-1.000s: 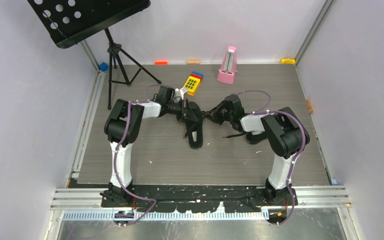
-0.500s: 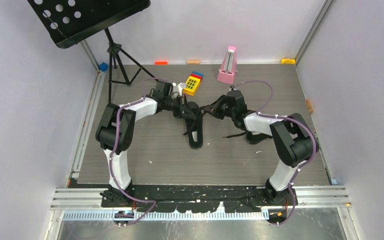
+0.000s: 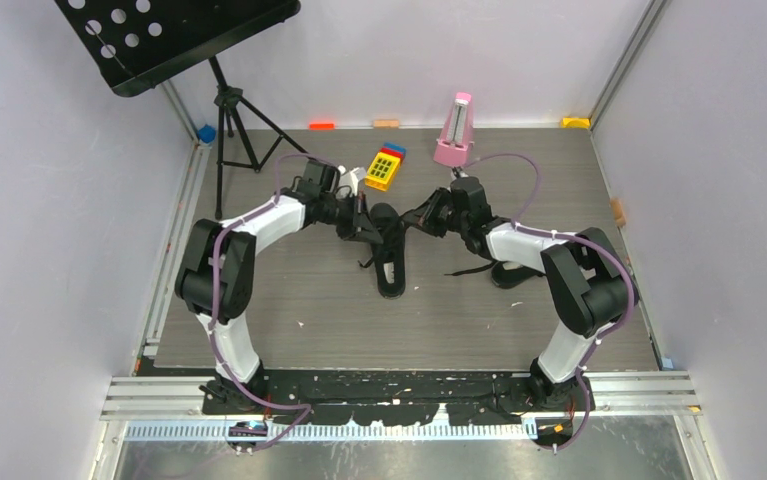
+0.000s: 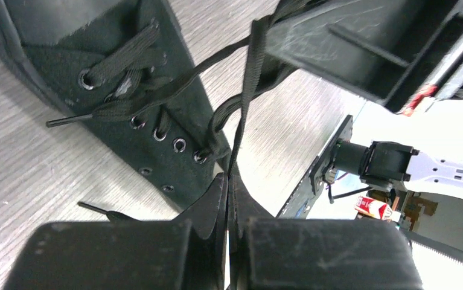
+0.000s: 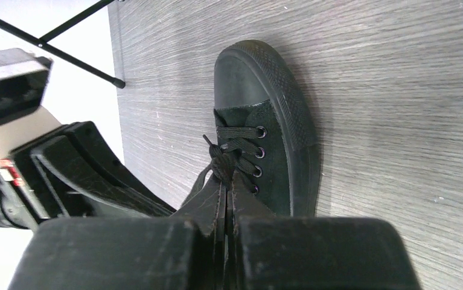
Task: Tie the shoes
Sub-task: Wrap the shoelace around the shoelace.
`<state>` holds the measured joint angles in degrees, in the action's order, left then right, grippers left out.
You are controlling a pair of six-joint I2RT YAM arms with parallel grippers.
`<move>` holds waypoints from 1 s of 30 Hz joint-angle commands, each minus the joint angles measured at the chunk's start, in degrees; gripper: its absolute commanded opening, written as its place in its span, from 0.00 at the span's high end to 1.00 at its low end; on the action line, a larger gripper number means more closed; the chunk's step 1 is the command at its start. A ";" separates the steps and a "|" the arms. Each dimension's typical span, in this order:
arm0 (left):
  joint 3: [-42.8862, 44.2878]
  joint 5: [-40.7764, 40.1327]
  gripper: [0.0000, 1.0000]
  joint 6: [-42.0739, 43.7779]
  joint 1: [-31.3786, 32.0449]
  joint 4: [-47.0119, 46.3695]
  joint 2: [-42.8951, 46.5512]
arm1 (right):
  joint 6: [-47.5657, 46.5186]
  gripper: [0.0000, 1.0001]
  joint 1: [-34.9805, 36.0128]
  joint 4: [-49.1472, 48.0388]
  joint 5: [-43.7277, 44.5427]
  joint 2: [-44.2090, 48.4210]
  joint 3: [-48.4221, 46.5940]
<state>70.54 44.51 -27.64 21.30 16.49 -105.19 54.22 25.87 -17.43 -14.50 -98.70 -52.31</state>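
One of the black shoes (image 3: 390, 262) lies mid-table with its toe toward the back wall; the other shoe (image 3: 511, 276) is partly hidden under my right arm. My left gripper (image 3: 367, 224) and right gripper (image 3: 415, 218) meet over the first shoe's laced front. In the left wrist view the left gripper (image 4: 229, 178) is shut on a black lace (image 4: 248, 78) that runs up from the shoe's (image 4: 126, 90) eyelets. From the right wrist, the right gripper (image 5: 229, 181) is shut on the lace (image 5: 224, 158) where it crosses, with the shoe's toe cap (image 5: 259, 72) beyond.
A black music stand (image 3: 229, 110) stands at the back left. A yellow keypad toy (image 3: 387, 167) and a pink metronome (image 3: 453, 135) sit behind the shoes. Small coloured blocks (image 3: 321, 125) line the back wall. A loose lace (image 3: 464, 270) trails from the right shoe.
Both grippers have risen, over the shoe's front. The right gripper has closed on the lace; the left stayed shut.
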 commanded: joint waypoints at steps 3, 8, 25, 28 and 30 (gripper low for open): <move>-2.48 -0.74 0.96 2.68 -0.67 2.49 3.57 | -4.41 1.00 0.56 -0.50 -2.88 -0.09 -3.99; -2.72 -1.00 0.78 2.63 -1.42 1.67 4.55 | -6.83 1.00 1.26 0.28 -3.91 -0.96 -5.31; 1.58 -4.73 0.56 5.41 -2.32 -13.06 1.29 | -11.50 1.00 1.71 3.50 -5.41 -1.48 -7.09; 2.51 -2.62 0.54 5.58 -2.23 -16.86 -0.40 | -11.46 1.00 1.71 3.37 -5.62 -1.56 -7.14; 3.91 -2.07 0.54 6.01 -2.22 -17.78 -1.59 | -11.48 1.00 1.72 3.37 -5.78 -1.65 -7.27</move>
<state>70.85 40.21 -23.55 19.35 6.00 -104.84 43.99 27.27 -13.10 -19.33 -100.14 -57.01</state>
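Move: The lace loop pinched in my right fingers lies about 5 cm ahead of my shut left fingertips and 6 cm to their right, roughly level; my left fingers still hold the other lace. The shoe's middle is some 3 cm back, 2 cm right and 7 cm below them, and the yellow toy phone about 18 cm straight ahead, 10 cm lower. From my right hand, the loop is right at the fingertips. I dip my left hand back and down a little, opening the fingers to nearly half so the lace comes free, then swing it forward about 6 cm and up some 3 cm, the wrist rolling about 15 degrees, to the left side of my right fingertips. My right hand keeps pinching the loop, shifts 2 cm left and turns about 10 degrees counter-clockwise. ##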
